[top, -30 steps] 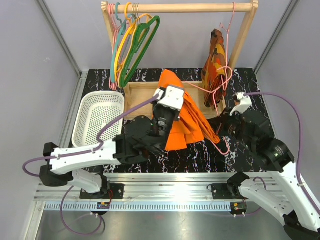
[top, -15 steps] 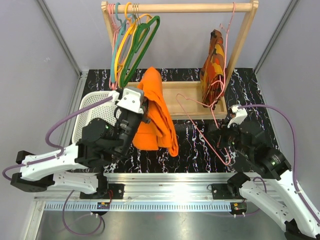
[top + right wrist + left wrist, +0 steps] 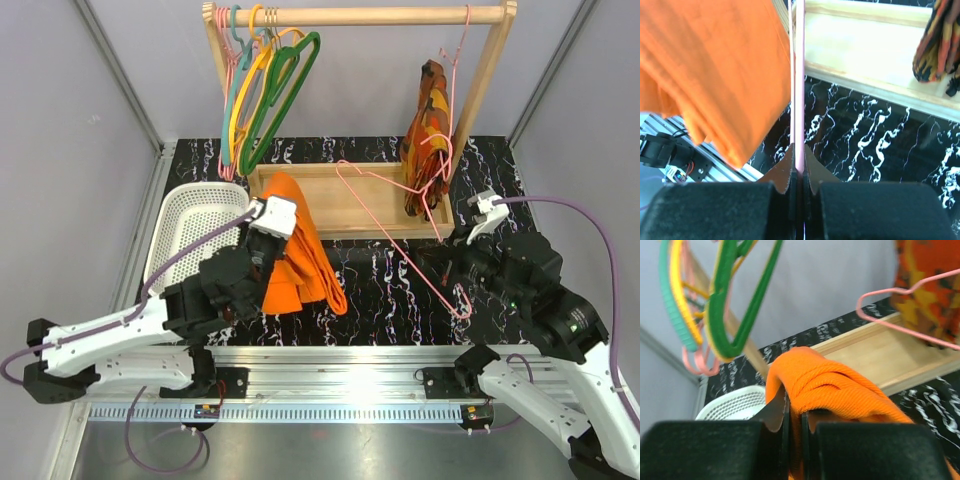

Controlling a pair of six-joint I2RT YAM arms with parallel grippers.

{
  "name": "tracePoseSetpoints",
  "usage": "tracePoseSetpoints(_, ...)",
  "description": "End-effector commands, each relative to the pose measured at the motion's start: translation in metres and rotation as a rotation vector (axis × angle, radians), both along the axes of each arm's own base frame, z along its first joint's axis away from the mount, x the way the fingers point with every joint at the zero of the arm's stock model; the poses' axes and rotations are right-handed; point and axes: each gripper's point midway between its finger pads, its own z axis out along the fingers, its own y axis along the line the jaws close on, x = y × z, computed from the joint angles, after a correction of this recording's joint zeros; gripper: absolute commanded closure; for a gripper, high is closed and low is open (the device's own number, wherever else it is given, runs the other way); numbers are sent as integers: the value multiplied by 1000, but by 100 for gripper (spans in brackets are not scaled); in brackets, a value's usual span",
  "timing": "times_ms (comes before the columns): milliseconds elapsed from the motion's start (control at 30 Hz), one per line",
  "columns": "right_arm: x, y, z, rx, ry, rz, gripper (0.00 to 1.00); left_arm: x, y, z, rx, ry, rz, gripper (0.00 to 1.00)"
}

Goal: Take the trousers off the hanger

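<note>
The bright orange trousers (image 3: 300, 265) hang bunched from my left gripper (image 3: 264, 248), which is shut on a fold of them just right of the basket. In the left wrist view the cloth (image 3: 840, 385) is pinched between the jaws of my left gripper (image 3: 795, 412). The thin pink hanger (image 3: 390, 225) slants across the table, apart from the trousers. My right gripper (image 3: 445, 262) is shut on its wire. In the right wrist view the wire (image 3: 799, 100) runs straight up from the jaws of my right gripper (image 3: 799, 167), with the trousers (image 3: 715, 70) to the left.
A white basket (image 3: 195, 235) stands at the left. A wooden rack with a tray base (image 3: 370, 195) and top rail (image 3: 380, 15) stands behind. Green, yellow and teal hangers (image 3: 265, 90) hang at the rail's left, a camouflage garment (image 3: 425, 140) at its right.
My left gripper carried the trousers left off the hanger, then lower toward the front. The hanger, still in my right gripper, now stands bare and swung back toward the tray.
</note>
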Motion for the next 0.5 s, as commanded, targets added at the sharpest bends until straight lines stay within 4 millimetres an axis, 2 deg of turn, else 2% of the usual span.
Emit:
tracePoseSetpoints(0,2,5,32,16,-76,36,100,9,57,50,-282,-49,149,100)
tracePoseSetpoints(133,7,4,36,6,-86,19,100,6,90,65,-364,-86,183,100)
tracePoseSetpoints(200,11,0,34,-4,-84,-13,100,3,96,67,-365,-107,165,100)
tracePoseSetpoints(267,13,0,36,-3,-89,-20,100,-3,112,71,-407,-135,171,100)
tracePoseSetpoints(333,14,2,37,-2,-92,-14,100,-5,124,67,-409,-156,199,100)
tracePoseSetpoints(367,15,3,37,-2,-94,-10,100,-7,136,69,-425,-170,229,100)
tracePoseSetpoints(467,15,4,41,2,-101,-6,100,-8,145,64,-422,-193,251,100)
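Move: The left hand already holds the orange trousers; the white basket they are bound for lies some 21 cm to its left, 9 cm ahead and about 36 cm below. The cluster of empty hangers hangs roughly 18 cm ahead, 5 cm left and 8 cm higher, while the wooden tray sits 20 cm ahead, 14 cm right and 36 cm down. From the right hand, the basket is about 48 cm left, 14 cm ahead and 30 cm below. Bring the left gripper briskly left, about 13 cm, towards the white basket, keeping its fingers shut on the orange trousers and lifting slightly, so they pass in front of and below the empty hangers. As you go, turn the hand some 15 degrees counter-clockwise and roll its left side down about as much. ##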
